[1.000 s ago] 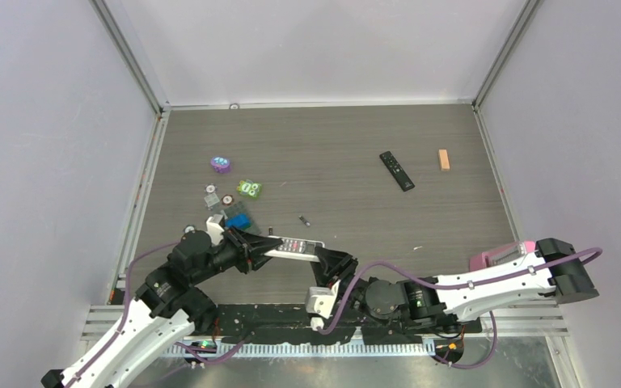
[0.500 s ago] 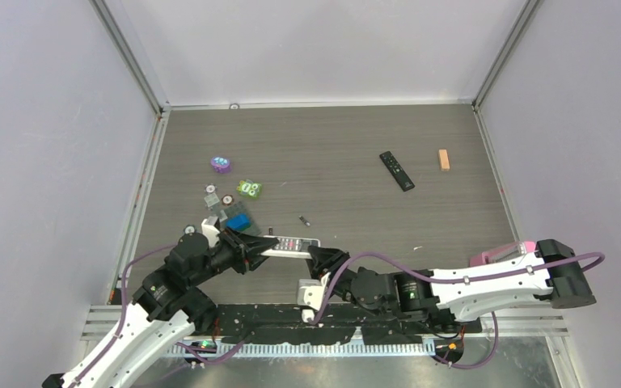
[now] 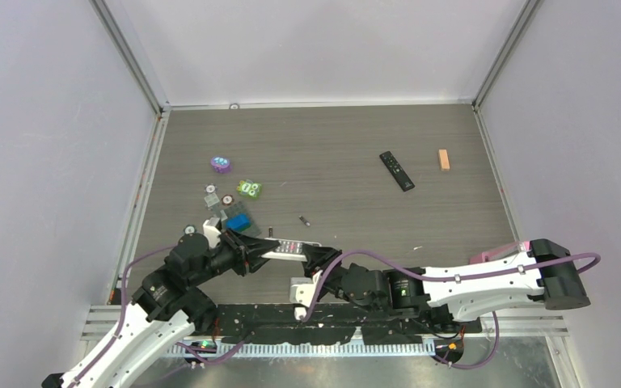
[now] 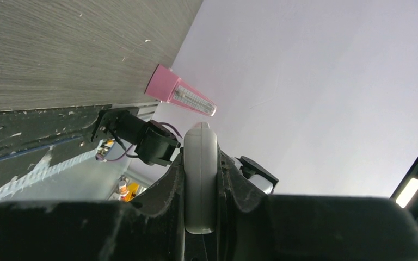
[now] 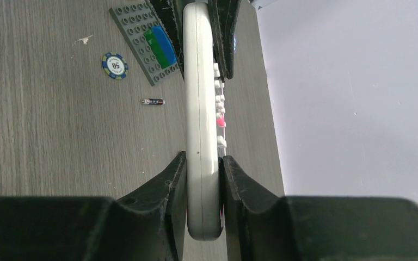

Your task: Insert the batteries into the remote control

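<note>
A white remote control (image 3: 289,246) is held above the table's near edge, gripped at both ends. My left gripper (image 3: 257,251) is shut on its left end; in the left wrist view the remote (image 4: 200,179) stands edge-on, pinched between the jaws. My right gripper (image 3: 318,257) is shut on the right end, and the right wrist view shows the remote (image 5: 198,109) with its buttons facing right. Two batteries lie loose on the table, one (image 3: 305,220) beyond the remote and one (image 3: 270,232) close to it. One battery (image 5: 153,101) also shows in the right wrist view.
A black remote (image 3: 397,170) and an orange block (image 3: 444,159) lie at the far right. A grey studded plate with a blue brick (image 3: 237,219), a poker chip (image 3: 227,200), a green toy (image 3: 249,188) and a purple toy (image 3: 221,165) sit left. A pink object (image 3: 497,255) lies near right.
My right gripper has slid left along the near edge onto the remote's right end and its jaws have come together on it. The left gripper kept its hold.
</note>
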Action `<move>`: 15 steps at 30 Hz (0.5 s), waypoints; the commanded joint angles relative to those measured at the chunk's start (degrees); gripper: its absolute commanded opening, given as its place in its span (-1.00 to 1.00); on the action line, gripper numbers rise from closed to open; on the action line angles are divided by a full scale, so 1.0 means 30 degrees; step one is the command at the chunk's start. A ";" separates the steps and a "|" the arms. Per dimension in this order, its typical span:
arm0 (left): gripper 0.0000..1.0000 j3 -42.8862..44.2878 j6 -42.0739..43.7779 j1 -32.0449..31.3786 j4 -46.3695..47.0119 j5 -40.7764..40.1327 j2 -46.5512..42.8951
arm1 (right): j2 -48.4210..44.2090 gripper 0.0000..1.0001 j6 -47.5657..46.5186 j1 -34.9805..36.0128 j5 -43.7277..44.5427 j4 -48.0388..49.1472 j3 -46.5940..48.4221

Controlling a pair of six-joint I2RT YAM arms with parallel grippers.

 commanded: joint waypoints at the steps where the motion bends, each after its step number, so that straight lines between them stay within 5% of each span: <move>1: -0.96 0.0884 0.0612 -0.0133 0.0494 0.0639 -0.0261 | -0.0094 -0.77 0.0507 -0.0422 0.0416 0.0417 0.1076; 5: 0.20 0.1023 0.2187 -0.0133 0.0176 -0.0316 -0.0700 | -0.0281 -0.89 0.1514 -0.0508 -0.0003 -0.0804 0.1760; 7: 0.54 0.1153 0.3635 -0.0119 -0.0128 -0.1442 -0.1173 | -0.0709 -0.89 0.2518 -0.0637 -0.0847 -0.1832 0.2082; 10: 0.78 0.1412 0.6001 -0.0091 -0.1026 -0.3532 -0.2112 | -0.1863 -0.89 0.4757 -0.1156 -0.2796 -0.3650 0.2527; 15: 0.85 0.2135 1.2313 -0.0089 0.0414 -0.4629 -0.2451 | -0.3789 -0.89 0.8644 -0.2330 -0.6095 -0.7647 0.3045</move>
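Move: Between the two hands, both gripping it, is the white remote: its middle is about 5 cm to the right and 1 cm back from the left hand, and about 5 cm left and 1 cm ahead of the right. From the left hand, the nearer loose battery lies some 12 cm ahead, 4 cm left; the other about 16 cm ahead, 8 cm right; the blue brick about 16 cm ahead, 15 cm left. All three are on the table, roughly 20 cm below. Opening wide, the left fingers let go of the white remote's left end, and that hand backs off about 3 cm to the left while rising some 2.5 cm, rolling about 20 degrees so its forward side tips up. The right hand keeps its grip, then draws the remote about 1.5 cm right and up, rolling some 15 degrees the opposite way, forward side down. ##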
